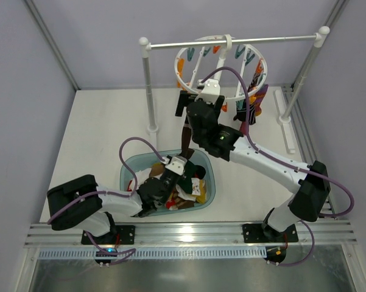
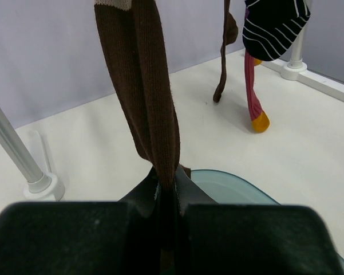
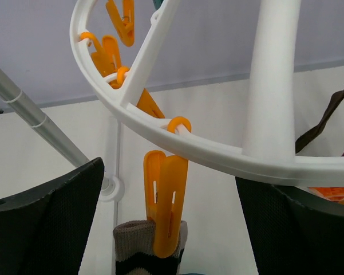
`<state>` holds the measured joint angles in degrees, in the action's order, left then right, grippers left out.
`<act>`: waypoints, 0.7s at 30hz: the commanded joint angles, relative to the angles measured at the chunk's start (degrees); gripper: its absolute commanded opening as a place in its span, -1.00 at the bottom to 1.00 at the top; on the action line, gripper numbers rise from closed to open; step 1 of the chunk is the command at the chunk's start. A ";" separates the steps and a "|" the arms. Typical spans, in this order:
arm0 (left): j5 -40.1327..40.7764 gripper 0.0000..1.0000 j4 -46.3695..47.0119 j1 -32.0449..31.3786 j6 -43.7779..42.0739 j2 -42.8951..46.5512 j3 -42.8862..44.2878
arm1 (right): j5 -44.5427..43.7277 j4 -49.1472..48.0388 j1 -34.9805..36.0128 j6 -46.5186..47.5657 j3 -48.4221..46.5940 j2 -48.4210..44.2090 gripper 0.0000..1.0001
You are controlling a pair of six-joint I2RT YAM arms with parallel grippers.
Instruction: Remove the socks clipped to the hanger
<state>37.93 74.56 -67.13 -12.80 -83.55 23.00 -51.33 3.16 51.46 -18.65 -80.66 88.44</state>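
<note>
The white ring hanger (image 1: 222,61) with orange and teal clips hangs from the rail. A dark brown sock (image 2: 143,86) hangs down from it, and my left gripper (image 2: 166,186) is shut on its lower end just above the basket. In the top view this sock (image 1: 186,137) runs straight down to the left gripper (image 1: 187,159). My right gripper (image 3: 169,229) stands open under the hanger's rim (image 3: 189,143), its fingers (image 3: 46,217) on either side of an orange clip (image 3: 166,200) that bites the sock's beige cuff (image 3: 131,240). A black striped sock (image 2: 272,26) and a purple-red sock with an orange toe (image 2: 253,91) hang further right.
A teal basket (image 1: 126,167) with several socks in it sits below the left gripper. The white two-post rail stand (image 1: 149,85) carries the hanger, and its left foot (image 2: 43,186) rests on the table. A thin dark brown sock (image 2: 223,63) dangles near the striped one.
</note>
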 commanded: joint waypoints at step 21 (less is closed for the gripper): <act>2.58 -1.00 13.94 -2.74 -3.55 -1.36 0.90 | -9.14 -9.56 -0.31 5.73 -0.55 -0.38 -0.92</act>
<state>38.92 75.00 -69.04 -15.53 -84.29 23.24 -58.06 0.32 51.62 -15.53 -80.99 90.17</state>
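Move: The right hand, open, has the orange clip that holds the brown sock already between its fingers, about 1 cm ahead and roughly level with it. The hanger's near rim is some 4 cm above and 1 cm ahead; a red-orange clip hangs about 7 cm to the right, level with the hand, and another orange clip sits some 5 cm left and 6 cm ahead. From the left hand, which holds the brown sock, that first clip is about 13 cm ahead, 3 cm right and 12 cm up. The right hand slides about 1.5 cm to the right while turning a few degrees clockwise, dipping not quite 1 cm under the near rim and coming back up, as its wide-open fingers close on the orange clip and end pinching its upper part, stopped short of fully shut. The left hand keeps its shut grip on the hanging brown sock and eases back and slightly right by about 1 cm, holding the sock stretched down from the clip. ##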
